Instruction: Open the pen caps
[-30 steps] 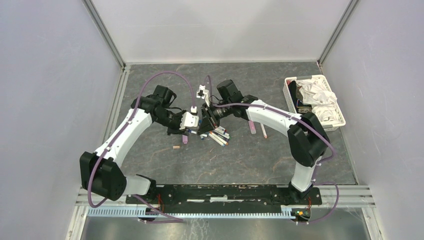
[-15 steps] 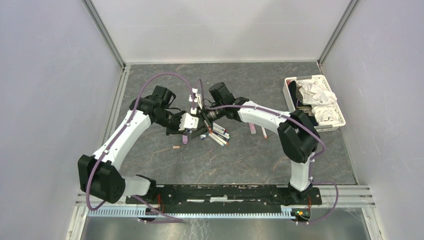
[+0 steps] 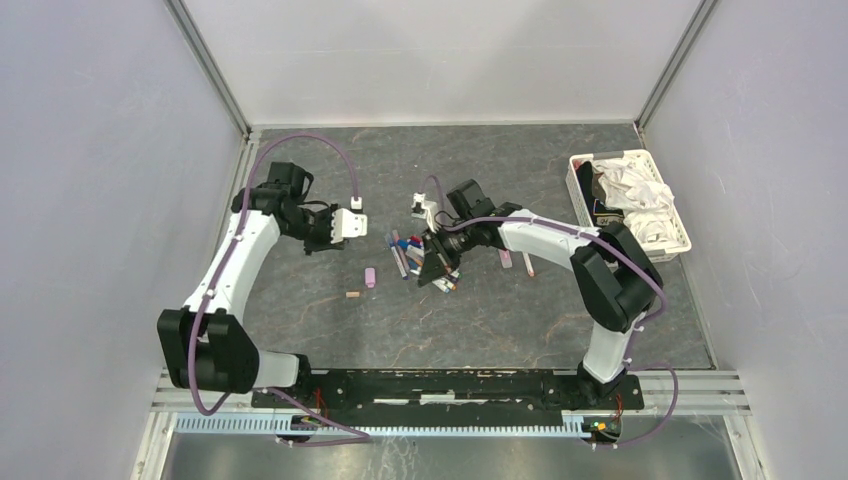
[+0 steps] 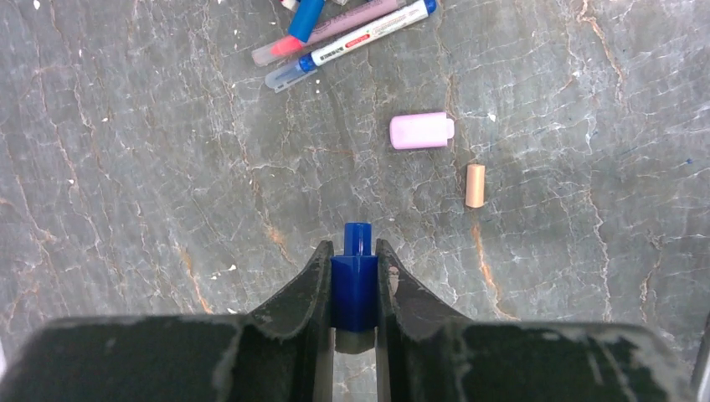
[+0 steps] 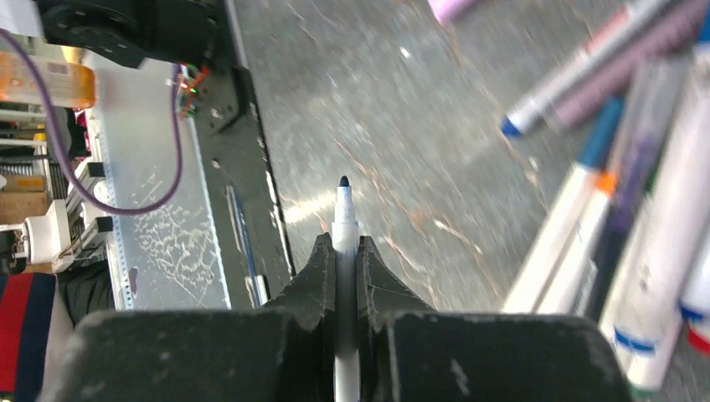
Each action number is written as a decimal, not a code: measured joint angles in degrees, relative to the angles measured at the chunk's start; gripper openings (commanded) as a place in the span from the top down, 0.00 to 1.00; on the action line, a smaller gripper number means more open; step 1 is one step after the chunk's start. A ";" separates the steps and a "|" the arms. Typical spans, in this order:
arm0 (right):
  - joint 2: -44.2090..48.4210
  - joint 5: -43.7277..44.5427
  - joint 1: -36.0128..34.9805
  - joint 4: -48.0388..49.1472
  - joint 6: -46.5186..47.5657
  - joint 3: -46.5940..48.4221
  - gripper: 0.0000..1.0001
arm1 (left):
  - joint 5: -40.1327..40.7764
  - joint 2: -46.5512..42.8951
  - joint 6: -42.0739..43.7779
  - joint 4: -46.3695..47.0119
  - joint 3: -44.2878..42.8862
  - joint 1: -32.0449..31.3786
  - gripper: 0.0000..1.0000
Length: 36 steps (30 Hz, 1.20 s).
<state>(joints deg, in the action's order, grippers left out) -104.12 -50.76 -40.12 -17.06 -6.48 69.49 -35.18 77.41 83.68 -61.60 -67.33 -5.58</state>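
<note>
My left gripper [image 4: 355,251] is shut on a blue pen cap [image 4: 355,285], held above bare table; from above it [image 3: 336,238] hangs left of the pens. My right gripper [image 5: 344,244] is shut on a thin white pen barrel [image 5: 343,219] whose dark tip is bare; in the top view it [image 3: 437,262] sits over the pen pile [image 3: 412,255]. A pink cap [image 4: 421,131] and a small orange cap [image 4: 475,185] lie loose on the table ahead of the left gripper. Pink cap [image 3: 369,277] and orange cap [image 3: 351,295] also show from above.
Several pens [image 5: 619,201] lie side by side to the right of my right gripper, and more pens [image 4: 347,33] lie at the top of the left wrist view. A white basket [image 3: 684,236] of white cloth stands at the back right. Two pens [image 3: 515,258] lie right of the pile.
The arms have pulled apart: the left gripper went left and back with the blue cap, the right one drew back over the pile with the uncapped pen.
</note>
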 measured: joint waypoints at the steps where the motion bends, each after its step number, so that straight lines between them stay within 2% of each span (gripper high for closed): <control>1: 0.00 0.63 0.57 -0.92 0.24 -0.74 1.00 | 0.50 0.00 0.22 0.00 0.00 0.39 0.98; 4: 0.57 3.39 2.89 -2.82 0.52 -2.67 1.00 | 0.59 -0.04 0.61 1.33 1.22 0.50 0.98; 7: 3.39 8.37 6.10 -3.10 -0.72 -4.66 1.00 | 0.13 -0.17 0.31 5.11 6.10 0.46 0.97; 15: 15.91 32.59 22.43 1.53 -8.35 -13.64 1.00 | 0.94 1.46 -3.08 14.82 17.88 0.24 0.85; 20: 15.43 42.49 22.32 2.05 -9.42 -15.34 1.00 | 2.62 4.11 -3.96 19.67 20.37 -0.37 0.74; 26: 12.11 48.35 22.14 3.15 -9.75 -17.03 1.00 | 3.96 6.03 -4.39 23.15 22.93 -2.10 0.65; 33: 10.05 51.01 22.14 3.30 -9.55 -19.06 0.96 | 4.48 7.39 -6.43 23.80 23.39 -3.28 0.44; 36: 9.86 51.12 22.12 3.98 -9.55 -19.39 0.88 | 4.02 7.43 -7.93 22.40 21.55 -3.28 0.32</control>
<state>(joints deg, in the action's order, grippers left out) -94.26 0.36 -18.00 -13.08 -16.03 50.11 -31.16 84.84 75.75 -39.20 -45.78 -8.86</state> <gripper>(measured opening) 0.062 0.601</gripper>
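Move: From the left hand, holding the blue cap, the bare spot it is bound for lies some 14 cm below and 3 cm back. The pink cap lies about 1 cm back and 6 cm right, the orange cap 6 cm back and 2 cm right. From the right hand, gripping the uncapped blue pen, the gap beside the orange pen is about 12 cm ahead, 24 cm right, 10 cm below; the orange pen sits 2 cm right of that gap, the pink marker 3 cm left of it. Sinking about 14 cm and easing 2–3 cm back, the left hand lowers the blue cap beside the pink and orange caps, opens its fingers wide and begins to rise. The right hand keeps its grip on the pen, sweeps some 24 cm right and 12 cm forward while turning nearly 60 degrees clockwise to point forward and down, then sinks into a low hover between the pink marker and orange pen. ##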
